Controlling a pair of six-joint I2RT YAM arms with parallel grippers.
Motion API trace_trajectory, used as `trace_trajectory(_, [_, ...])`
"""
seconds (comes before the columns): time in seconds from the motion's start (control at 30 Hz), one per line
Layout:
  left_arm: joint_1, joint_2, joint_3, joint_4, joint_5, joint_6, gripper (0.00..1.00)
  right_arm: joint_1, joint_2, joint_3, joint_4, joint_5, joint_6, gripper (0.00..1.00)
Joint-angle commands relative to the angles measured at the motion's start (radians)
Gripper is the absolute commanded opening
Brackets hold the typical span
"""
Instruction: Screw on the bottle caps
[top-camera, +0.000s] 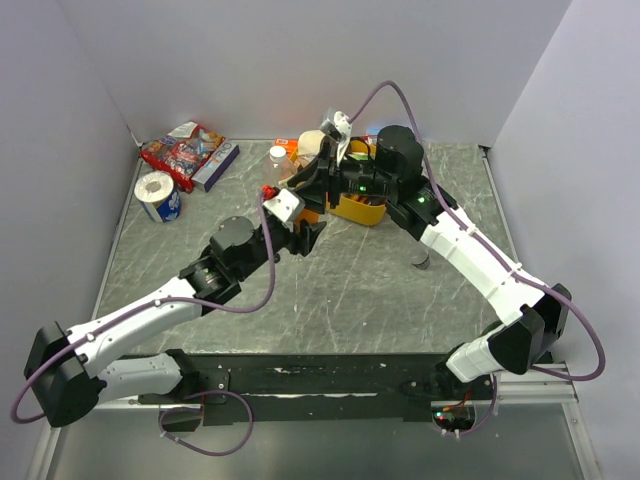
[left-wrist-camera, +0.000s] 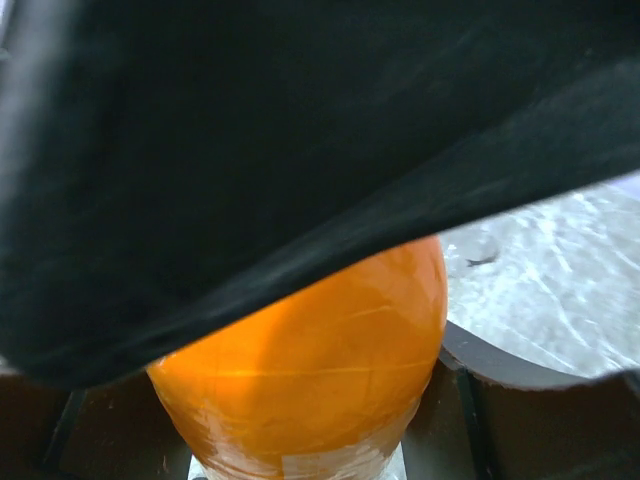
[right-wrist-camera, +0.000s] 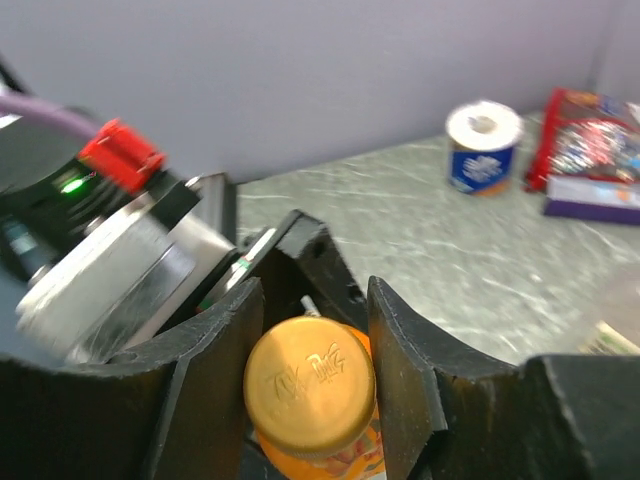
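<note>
The orange drink bottle (left-wrist-camera: 310, 370) is in the air well above the table, and my left gripper (top-camera: 305, 228) is shut on its body, with a dark finger on each side in the left wrist view. From the side, my right gripper (right-wrist-camera: 312, 330) is shut on the orange-gold cap (right-wrist-camera: 310, 382), which sits on the bottle's neck with both fingers pressed against its rim. A dark round cap (top-camera: 420, 260) lies on the table to the right. A small bottle with a white top (top-camera: 278, 154) stands at the back. The right arm's black body fills the top of the left wrist view.
A yellow container (top-camera: 358, 208) sits just right of the grippers. A toilet roll (top-camera: 158, 195) and snack packets (top-camera: 190, 152) lie at the back left. Grey walls close the back and both sides.
</note>
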Motion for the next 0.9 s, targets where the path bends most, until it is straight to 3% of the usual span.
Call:
trace_trajectory(0.0, [-0.015,0.036,0.076,0.036,-0.155,0.005,0.01,0.045,-0.020,0.017,-0.077,0.061,-0.009,0.00])
trace_trajectory(0.1, [-0.016,0.021,0.056,0.022,-0.126,-0.006,0.01,0.044,-0.023,0.013,-0.080,0.063,-0.020,0.00])
trace_trajectory(0.13, [-0.016,0.018,0.055,-0.001,-0.124,-0.005,0.06,0.042,-0.023,0.011,-0.080,0.063,-0.023,0.00])
trace_trajectory(0.17, [-0.013,0.012,0.049,-0.013,-0.124,-0.047,0.18,0.042,-0.023,0.010,-0.083,0.061,-0.029,0.00])
trace_trajectory(0.2, [-0.015,0.003,0.044,-0.022,-0.113,-0.049,0.53,0.039,-0.023,0.010,-0.089,0.060,-0.032,0.00])
trace_trajectory(0.3, [-0.012,-0.034,0.012,-0.073,-0.106,-0.063,0.96,0.027,-0.022,0.019,-0.097,0.041,-0.046,0.00])
trace_trajectory(0.43, [0.005,-0.115,-0.063,-0.157,-0.005,-0.081,0.96,-0.001,-0.009,0.048,-0.098,0.018,-0.052,0.00])
trace_trajectory(0.63, [0.079,-0.227,-0.106,-0.464,0.141,-0.146,0.96,-0.048,0.014,0.033,-0.074,0.023,-0.135,0.00])
trace_trajectory(0.73, [0.125,-0.281,-0.120,-0.594,0.198,-0.160,0.96,-0.060,0.020,-0.065,0.030,0.021,-0.225,0.00])
trace_trajectory(0.87, [0.309,-0.309,-0.099,-0.665,0.212,-0.195,0.96,-0.074,0.058,-0.186,0.246,0.014,-0.297,0.00])
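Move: The orange jar sits between the left fingers. The right fingers pinch its gold cap, with the jar's middle about 6 cm straight below them. From the right hand, the clear bottle stands about 17 cm ahead, 6 cm left and 28 cm lower, and the yellow basket is some 25 cm ahead, 13 cm right and 36 cm down. From the left hand, the black cap lies roughly 8 cm left, 1 cm ahead and 30 cm below. Down, left and back goes the left hand, about 13 cm in all, once its fingers have opened and let go of the orange jar's body; the fingers dip some 20 degrees as it leaves. The right hand keeps its pinch on the gold cap, sinks a little, then carries the jar about 4 cm forward and 4 cm down towards the clear bottle. ##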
